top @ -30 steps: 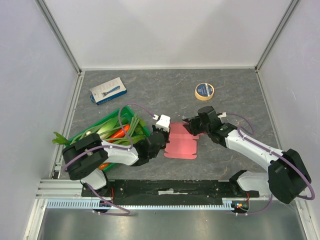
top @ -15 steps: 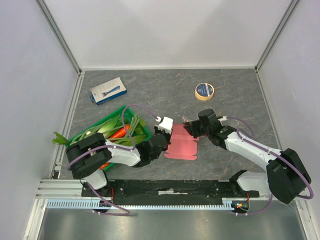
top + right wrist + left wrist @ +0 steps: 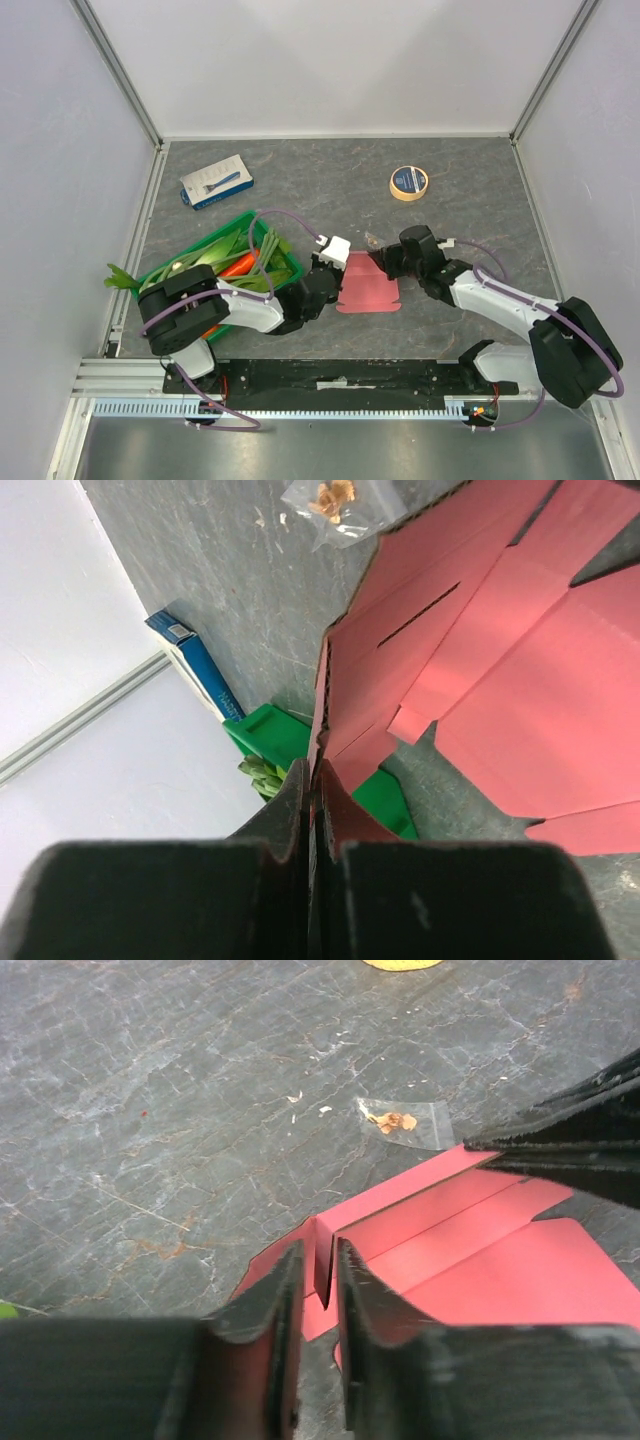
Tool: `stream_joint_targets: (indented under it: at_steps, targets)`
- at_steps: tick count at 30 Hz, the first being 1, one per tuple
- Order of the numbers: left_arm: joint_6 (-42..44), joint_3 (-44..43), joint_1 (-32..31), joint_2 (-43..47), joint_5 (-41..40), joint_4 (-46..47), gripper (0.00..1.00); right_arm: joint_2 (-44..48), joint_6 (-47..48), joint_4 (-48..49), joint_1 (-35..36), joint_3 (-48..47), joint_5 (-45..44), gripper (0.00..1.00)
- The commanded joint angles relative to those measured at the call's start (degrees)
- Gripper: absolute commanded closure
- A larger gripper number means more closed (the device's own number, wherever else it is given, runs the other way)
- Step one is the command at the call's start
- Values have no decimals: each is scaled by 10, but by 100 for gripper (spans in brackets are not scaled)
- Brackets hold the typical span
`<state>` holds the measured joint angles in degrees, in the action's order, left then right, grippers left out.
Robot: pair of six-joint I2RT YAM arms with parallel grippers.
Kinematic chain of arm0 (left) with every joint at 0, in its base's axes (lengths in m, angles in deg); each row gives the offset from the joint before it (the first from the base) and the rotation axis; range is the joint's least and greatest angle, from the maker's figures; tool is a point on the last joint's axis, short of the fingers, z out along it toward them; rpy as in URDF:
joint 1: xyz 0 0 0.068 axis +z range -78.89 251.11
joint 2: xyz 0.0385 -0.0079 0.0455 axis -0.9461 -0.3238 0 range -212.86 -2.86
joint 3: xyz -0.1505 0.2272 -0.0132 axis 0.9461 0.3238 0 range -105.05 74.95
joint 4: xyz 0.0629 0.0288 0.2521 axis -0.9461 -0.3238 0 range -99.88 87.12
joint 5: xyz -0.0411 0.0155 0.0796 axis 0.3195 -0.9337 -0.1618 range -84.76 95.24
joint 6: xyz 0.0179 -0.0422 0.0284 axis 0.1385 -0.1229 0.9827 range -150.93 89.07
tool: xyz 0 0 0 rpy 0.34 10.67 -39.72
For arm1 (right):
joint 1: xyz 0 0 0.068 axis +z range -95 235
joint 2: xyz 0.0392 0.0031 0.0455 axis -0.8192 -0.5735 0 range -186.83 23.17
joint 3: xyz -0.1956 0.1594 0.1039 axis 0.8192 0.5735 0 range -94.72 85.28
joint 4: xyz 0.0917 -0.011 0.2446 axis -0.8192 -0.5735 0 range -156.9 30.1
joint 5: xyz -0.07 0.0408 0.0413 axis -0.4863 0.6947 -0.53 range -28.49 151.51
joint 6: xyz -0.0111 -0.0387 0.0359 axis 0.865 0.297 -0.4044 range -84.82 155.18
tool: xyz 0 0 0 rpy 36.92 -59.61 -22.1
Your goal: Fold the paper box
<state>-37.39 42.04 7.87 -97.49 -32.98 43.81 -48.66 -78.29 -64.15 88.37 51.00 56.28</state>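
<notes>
The paper box (image 3: pixel 368 292) is a flat pink card cut-out with flaps, lying on the grey table between the two arms. My left gripper (image 3: pixel 334 273) is at its left edge. In the left wrist view its jaws (image 3: pixel 318 1252) stand slightly open, with an upright flap of the paper box (image 3: pixel 480 1260) between them and a gap on each side. My right gripper (image 3: pixel 386 262) is at the card's far right corner. In the right wrist view it (image 3: pixel 312 770) is shut on the card's edge (image 3: pixel 500 680), which is lifted there.
A green crate (image 3: pixel 205 270) of vegetables stands left of the card, under my left arm. A blue-and-white package (image 3: pixel 216 181) lies at the back left and a tape roll (image 3: pixel 409 183) at the back right. A small clear bag (image 3: pixel 372 241) lies just beyond the card.
My right gripper has closed on the card's edge. The left gripper's jaws have parted a little around the flap. The card has shifted slightly to the right.
</notes>
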Motion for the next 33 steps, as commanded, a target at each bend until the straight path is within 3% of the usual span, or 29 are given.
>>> stream_joint_targets:
  at_steps: [1, 4, 8, 10, 13, 15, 19, 24, 33]
  targets:
    - [-6, -13, -3, 12, 30, 2, 60, 16, 20, 37, -2, 47, -27, 100]
    - [-29, 4, -3, 56, 73, -45, 45, 30, 37, 82, -4, 83, -40, 100]
    - [-69, 34, -3, 160, 155, -121, 39, 57, 63, 225, -6, 165, -62, 100]
    - [-83, 57, 2, 236, 196, -148, 39, 62, 78, 255, -7, 194, -68, 100]
    - [-115, 75, 25, 312, 241, -201, 46, 53, 99, 282, -9, 210, -65, 100]
    - [-149, 65, 64, 328, 266, -251, 47, 48, 112, 316, -9, 219, -65, 100]
    - [-160, 27, 124, 292, 350, -297, 45, 37, 134, 325, -10, 228, -66, 100]
    - [-119, -21, 137, 202, 303, -311, 50, 21, 149, 359, -11, 238, -67, 100]
    - [-98, -52, 150, 119, 320, -289, 42, 8, 198, 379, -16, 236, -67, 100]
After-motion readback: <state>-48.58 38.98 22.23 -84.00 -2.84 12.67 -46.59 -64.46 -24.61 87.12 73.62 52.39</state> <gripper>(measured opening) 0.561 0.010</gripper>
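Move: The paper box's left side flap sits right at my left fingertips, its middle a centimetre or so ahead, to the right and below. My right hand has the top edge of the back wall in its fingers; from there the side flap lies about 6 cm left and 1 cm lower. From my left hand, the box's bottom panel is about 8 cm back, 6 cm right and 4 cm below, and the small plastic bag some 3 cm ahead, 7 cm right and 5 cm below. I spread my left fingers and come free of the side flap, swinging back and up about 8 cm, then leftward, before dropping forward again to end open and low, some 3 cm left of the start, tips pitched 20-odd degrees further down. Meanwhile my right hand keeps its pinch on the back wall, drawing it about 2.5 cm right and slightly back and down while its fingertips tilt up some 20 degrees. ##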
